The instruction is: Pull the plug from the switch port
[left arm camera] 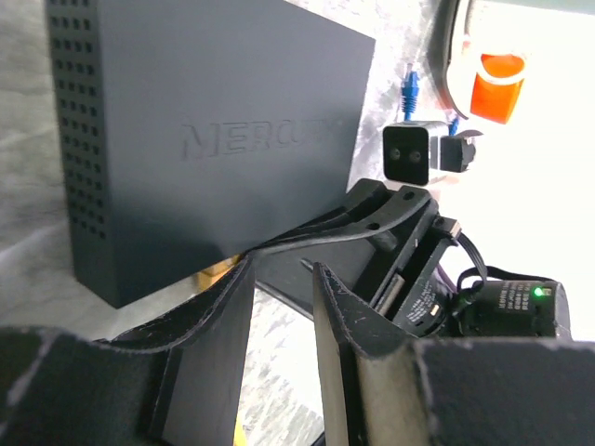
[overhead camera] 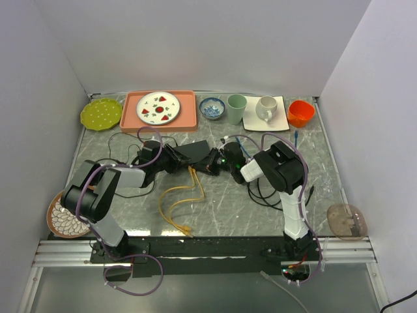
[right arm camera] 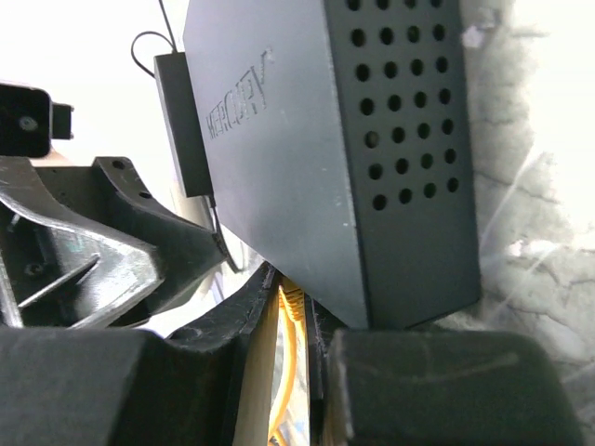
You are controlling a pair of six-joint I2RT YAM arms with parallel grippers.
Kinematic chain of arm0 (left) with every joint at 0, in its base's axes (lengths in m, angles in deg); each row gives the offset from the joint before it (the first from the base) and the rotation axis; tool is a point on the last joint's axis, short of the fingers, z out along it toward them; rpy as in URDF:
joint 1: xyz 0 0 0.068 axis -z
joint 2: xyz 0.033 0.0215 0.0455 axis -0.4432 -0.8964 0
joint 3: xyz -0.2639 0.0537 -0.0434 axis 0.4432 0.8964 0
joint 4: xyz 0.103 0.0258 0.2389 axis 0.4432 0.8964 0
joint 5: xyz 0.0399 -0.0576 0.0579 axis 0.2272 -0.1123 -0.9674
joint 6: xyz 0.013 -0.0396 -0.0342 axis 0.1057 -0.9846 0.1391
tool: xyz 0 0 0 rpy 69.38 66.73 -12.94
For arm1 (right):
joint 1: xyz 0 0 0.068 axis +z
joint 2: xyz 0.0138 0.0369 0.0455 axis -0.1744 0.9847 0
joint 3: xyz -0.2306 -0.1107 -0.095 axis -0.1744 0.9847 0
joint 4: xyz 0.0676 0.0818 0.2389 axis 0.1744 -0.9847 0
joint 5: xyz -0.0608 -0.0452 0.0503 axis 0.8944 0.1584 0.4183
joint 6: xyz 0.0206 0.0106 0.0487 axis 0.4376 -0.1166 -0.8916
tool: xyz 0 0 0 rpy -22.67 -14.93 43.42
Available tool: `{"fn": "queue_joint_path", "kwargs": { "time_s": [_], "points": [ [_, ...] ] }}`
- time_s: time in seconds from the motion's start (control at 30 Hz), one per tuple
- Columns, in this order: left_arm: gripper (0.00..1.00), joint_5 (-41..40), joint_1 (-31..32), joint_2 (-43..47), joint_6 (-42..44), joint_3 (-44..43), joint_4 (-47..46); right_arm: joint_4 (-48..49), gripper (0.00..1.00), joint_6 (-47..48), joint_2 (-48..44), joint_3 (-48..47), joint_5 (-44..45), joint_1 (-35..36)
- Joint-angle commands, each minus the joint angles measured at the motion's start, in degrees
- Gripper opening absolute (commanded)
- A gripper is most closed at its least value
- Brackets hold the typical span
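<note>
The switch (overhead camera: 193, 151) is a flat matte black box with raised lettering (left arm camera: 214, 139) and a perforated end (right arm camera: 409, 139); it sits mid-table between both arms. A yellow plug (right arm camera: 291, 303) is seated in its port edge, and its yellow cable (overhead camera: 174, 195) loops toward the near edge. My right gripper (right arm camera: 290, 289) is shut on that plug, fingers tight against the port edge. From the left, my left gripper (left arm camera: 281, 269) is empty, the switch's lower edge beside its fingertips (left arm camera: 244, 279); marble shows in the gap behind them. In the top view the left gripper (overhead camera: 171, 157) and right gripper (overhead camera: 216, 163) flank the switch.
Along the back stand a green plate (overhead camera: 101, 114), a pink tray (overhead camera: 130, 120) carrying a plate, a blue bowl (overhead camera: 212, 108), a green cup (overhead camera: 236, 109), a white mug (overhead camera: 266, 109) and an orange cup (overhead camera: 301, 113). Black cables (overhead camera: 260, 192) lie near the right arm. A small black adapter block (right arm camera: 181, 121) sits beyond the switch.
</note>
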Motion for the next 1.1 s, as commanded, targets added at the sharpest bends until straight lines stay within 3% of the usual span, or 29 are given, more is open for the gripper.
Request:
{"fn": "queue_joint_path", "kwargs": {
  "time_s": [0.0, 0.6, 0.73, 0.9, 1.07],
  "points": [
    [0.38, 2.1, 0.5, -0.3, -1.2, -0.7, -4.2, -6.2, 0.00, 5.5, -1.0, 1.7, 1.3, 0.9],
    [0.38, 2.2, 0.8, -4.5, -1.1, -2.4, -3.8, -7.8, 0.00, 9.8, -9.8, 10.3, 1.5, 1.5],
    [0.37, 1.7, 0.7, -2.8, -1.2, -2.0, -4.0, -10.0, 0.00, 12.4, -17.5, 13.1, 3.9, 1.4],
    [0.38, -3.4, -0.4, 7.2, 0.3, -1.3, 0.3, -26.6, 0.00, 22.3, -32.6, 13.3, 14.3, 1.4],
    [0.44, -16.3, -0.6, 17.7, 2.2, -1.8, 12.4, -44.5, 0.00, 31.4, -49.9, 9.3, 27.3, 1.4]
  ]
}}
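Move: The right fingers already pinch the right-hand yellow plug. From that hand, the other yellow plug is level, 1 or 2 cm to the left, and the middle of the black switch is about 6 cm ahead and in line. From the left hand, at the switch's front edge, the switch's middle is roughly 4 cm ahead, 3 cm right and 2 cm lower; the held plug is some 2 cm back, 3 cm right and 3 cm below. Keep the right fingers shut on the yellow plug and draw it back about 6 cm, drifting right, out of the switch's port, then lift some 8 cm while swinging farther right and tilting the wrist. Meanwhile sink the left fingers about 1 cm at the switch's front edge to steady it, hold there half open, then raise them clear, slightly left. ##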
